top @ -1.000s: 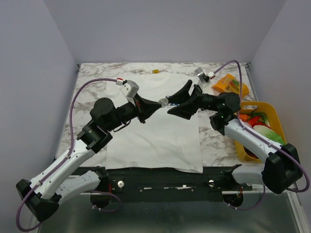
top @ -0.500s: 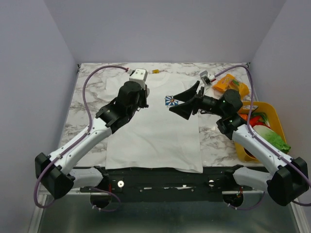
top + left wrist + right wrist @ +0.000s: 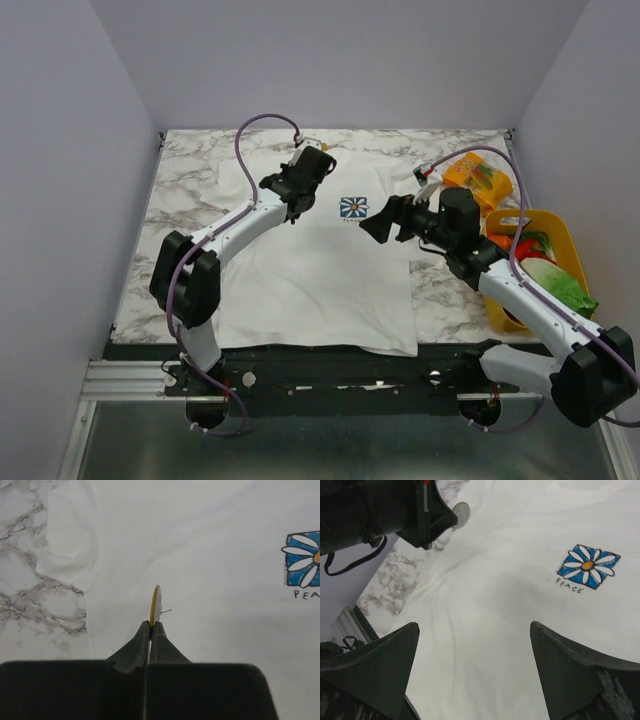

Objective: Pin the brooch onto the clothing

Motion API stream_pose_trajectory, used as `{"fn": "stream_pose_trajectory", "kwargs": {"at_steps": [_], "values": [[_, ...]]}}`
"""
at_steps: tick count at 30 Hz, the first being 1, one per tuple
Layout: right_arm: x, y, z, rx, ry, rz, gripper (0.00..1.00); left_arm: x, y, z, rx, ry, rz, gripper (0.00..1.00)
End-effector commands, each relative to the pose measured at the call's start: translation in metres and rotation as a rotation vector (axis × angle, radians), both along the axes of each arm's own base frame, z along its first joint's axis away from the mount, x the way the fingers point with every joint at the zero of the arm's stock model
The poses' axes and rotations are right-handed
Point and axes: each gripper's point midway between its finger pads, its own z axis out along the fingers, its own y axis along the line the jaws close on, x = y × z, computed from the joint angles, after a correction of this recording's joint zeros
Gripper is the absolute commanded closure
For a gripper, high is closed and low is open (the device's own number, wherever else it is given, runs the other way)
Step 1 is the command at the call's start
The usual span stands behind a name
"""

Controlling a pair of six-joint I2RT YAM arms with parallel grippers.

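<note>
The clothing [image 3: 320, 270], a white T-shirt with a blue flower emblem [image 3: 352, 207], lies flat on the marble table. My left gripper [image 3: 151, 624] points down over the shirt's chest, left of the emblem [image 3: 305, 565], and is shut on the brooch [image 3: 156, 605]. The brooch is a thin gold-edged disc held edge-up, with a small pin sticking out to its right. In the right wrist view the brooch [image 3: 461, 514] shows its silver back at the left gripper's [image 3: 440, 515] tip. My right gripper [image 3: 378, 222] hovers right of the emblem, wide open and holding nothing [image 3: 473, 625].
An orange snack packet [image 3: 475, 175] lies at the far right of the marble table [image 3: 190, 180]. A yellow basket [image 3: 556, 222] of vegetables stands at the right edge, beside my right arm. The shirt's left sleeve [image 3: 65, 555] ends on the marble.
The two grippers met over the shirt's middle a second ago. The right one has opened wide and drawn back right. The left arm has carried the brooch down and left.
</note>
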Motion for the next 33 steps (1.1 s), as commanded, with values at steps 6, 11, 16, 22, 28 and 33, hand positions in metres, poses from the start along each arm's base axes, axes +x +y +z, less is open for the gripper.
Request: {"fn": "stream_pose_trajectory", "kwargs": {"at_steps": [6,11,16,22,28,33], "values": [[0.002,-0.032,-0.054,-0.135,0.152,-0.157,0.00,0.023,0.013,-0.016,0.018,0.100,-0.009,1.00],[0.000,-0.032,-0.056,-0.146,0.155,-0.146,0.00,0.030,0.030,-0.022,-0.019,0.125,0.026,1.00],[0.004,-0.033,-0.057,-0.156,0.155,-0.158,0.01,0.037,0.046,-0.024,0.060,0.124,0.082,1.00],[0.003,-0.032,-0.062,-0.161,0.171,-0.155,0.00,0.049,0.054,-0.034,0.150,0.138,0.107,1.00],[0.004,-0.035,-0.064,-0.186,0.170,-0.161,0.00,0.070,0.061,-0.039,0.275,0.129,0.109,1.00],[0.003,-0.035,-0.066,-0.192,0.181,-0.155,0.00,0.090,0.067,-0.054,0.413,0.148,0.097,1.00]]}}
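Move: Ahead of the left hand, which holds the brooch, the bare upper-left chest of the shirt lies about 9 cm forward, 5 cm left and some 14 cm down. The flower print is roughly 14 cm ahead and 16 cm to the hand's right, and the left sleeve about 20 cm ahead and 15 cm left. From the open right hand that chest spot is some 19 cm ahead, 23 cm left and 20 cm below. Carrying the brooch still pinched upright, the left hand goes about 7 cm forward, 5 cm left and 5 cm down towards the bare chest area: first forward and down, then mostly left nearly level, finally forward and down again while its left side rolls up some 15 degrees. The right hand, still wide open, sinks about 6 cm towards the shirt, easing slightly right and tipping downward. ##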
